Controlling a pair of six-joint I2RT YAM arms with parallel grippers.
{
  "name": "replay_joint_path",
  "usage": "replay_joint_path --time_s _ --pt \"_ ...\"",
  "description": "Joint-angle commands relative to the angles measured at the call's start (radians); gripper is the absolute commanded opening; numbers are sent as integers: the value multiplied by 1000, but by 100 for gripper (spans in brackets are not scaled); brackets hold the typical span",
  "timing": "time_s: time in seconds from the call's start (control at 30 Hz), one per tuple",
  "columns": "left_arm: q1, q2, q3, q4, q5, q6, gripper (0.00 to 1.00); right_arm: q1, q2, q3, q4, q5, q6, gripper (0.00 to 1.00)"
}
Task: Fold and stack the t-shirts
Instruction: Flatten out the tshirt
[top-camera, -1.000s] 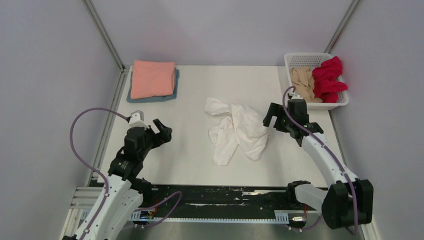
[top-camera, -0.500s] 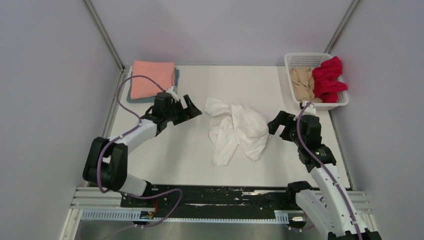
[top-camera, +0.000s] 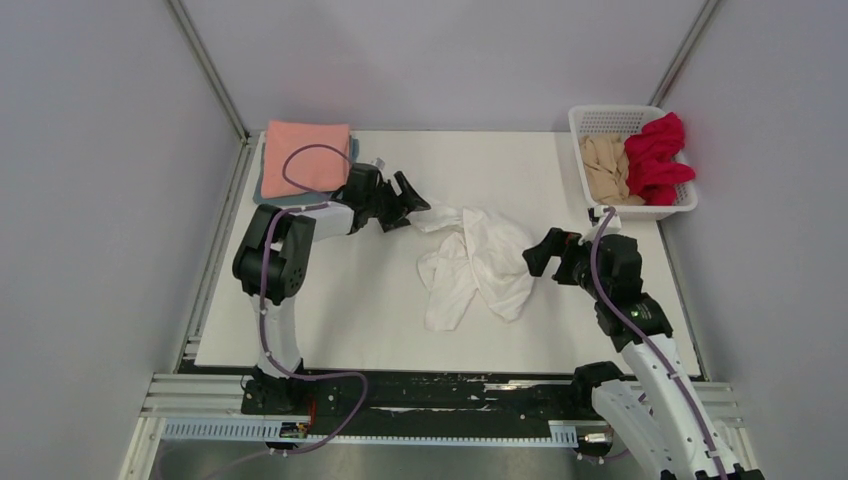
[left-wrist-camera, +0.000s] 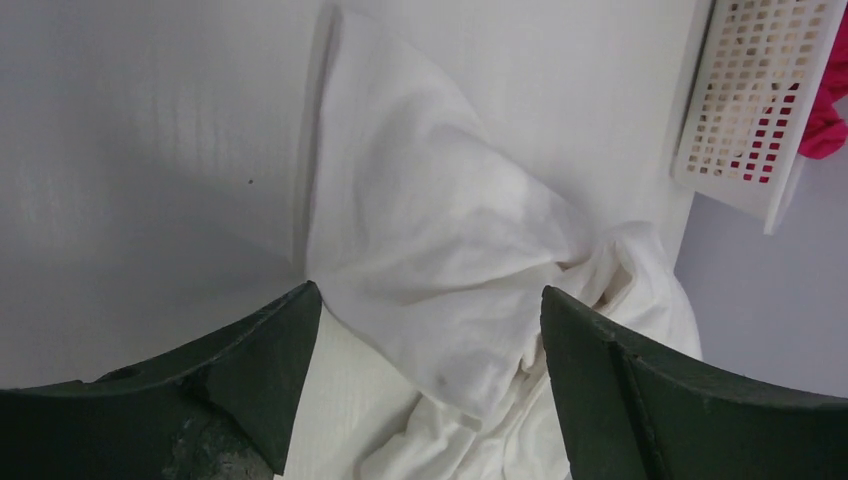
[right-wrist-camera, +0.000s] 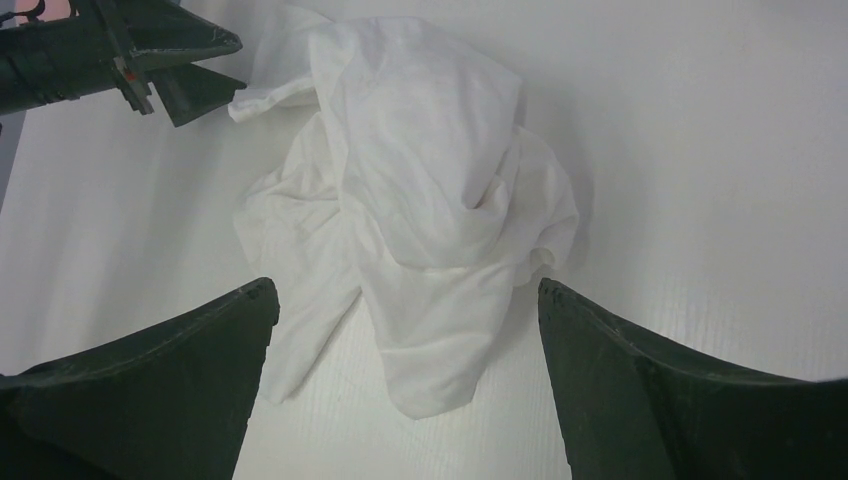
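Observation:
A crumpled white t-shirt (top-camera: 472, 262) lies in the middle of the table, also in the left wrist view (left-wrist-camera: 440, 250) and the right wrist view (right-wrist-camera: 420, 210). My left gripper (top-camera: 413, 208) is open at the shirt's upper left corner, its jaws on either side of the cloth edge. My right gripper (top-camera: 541, 254) is open just beyond the shirt's right edge, empty. A folded salmon pink t-shirt (top-camera: 305, 156) lies on a folded grey-blue t-shirt (top-camera: 345, 190) at the back left. A red t-shirt (top-camera: 657, 158) and a beige t-shirt (top-camera: 605, 167) sit in the basket.
The white lattice basket (top-camera: 610, 120) stands at the back right corner, also in the left wrist view (left-wrist-camera: 745, 110). The grey enclosure walls and metal frame posts close in the table on three sides.
My left gripper has swung from the near left across to the white shirt's upper left corner. My right gripper has drawn back slightly and risen near the shirt's right edge.

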Motion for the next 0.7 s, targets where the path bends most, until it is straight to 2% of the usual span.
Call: replay_joint_path --time_s 0.0,0.13,0.17,0.2,0.23,0.3,0.43,0.53,0.67 --pt "-19 82 74 41 24 -84 83 7 -8 7 21 -5 -1 100" --pt "-41 145 113 83 65 -114 60 25 -33 1 -23 -4 18 100" --pt "-48 158 125 80 63 -117 48 33 -39 -3 -37 -1 20 100" --pt "-50 161 128 78 54 -119 41 39 -46 -8 -50 4 24 100" --pt "-52 161 128 77 48 -125 16 46 -52 -12 -67 11 29 100" --pt "-52 143 108 78 31 -124 1 61 -56 -17 -102 15 35 100" --pt "-51 23 -1 94 -22 -78 0 119 -10 -31 -153 23 74 100" --pt "-50 -108 -127 79 -127 -44 0 198 89 -39 -154 34 131 100" --pt "-50 -339 -326 -20 -333 5 0 355 191 -49 -155 201 208 100"
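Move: Just right of the left hand, about 4 cm over, 1 cm ahead and 4 cm below, lies the left corner of the white t-shirt's sleeve; the salmon stack is some 14 cm ahead and 20 cm left of this hand. From the right hand, the shirt's near right end lies about 4 cm back, 7 cm left and 15 cm down, with the shirt's main body roughly 11 cm ahead and 11 cm left, and its near left tail 6 cm back, 20 cm left. Reaching right and down about 4 cm, the left hand shuts its open fingers on the sleeve corner and pinches it, then drags it back some 5 cm and to the left, rising only slightly at the end. Meanwhile the right hand, fingers wide open, sinks about 6 cm while drawing back and left towards the shirt's near right end, tipping down, without touching it. ##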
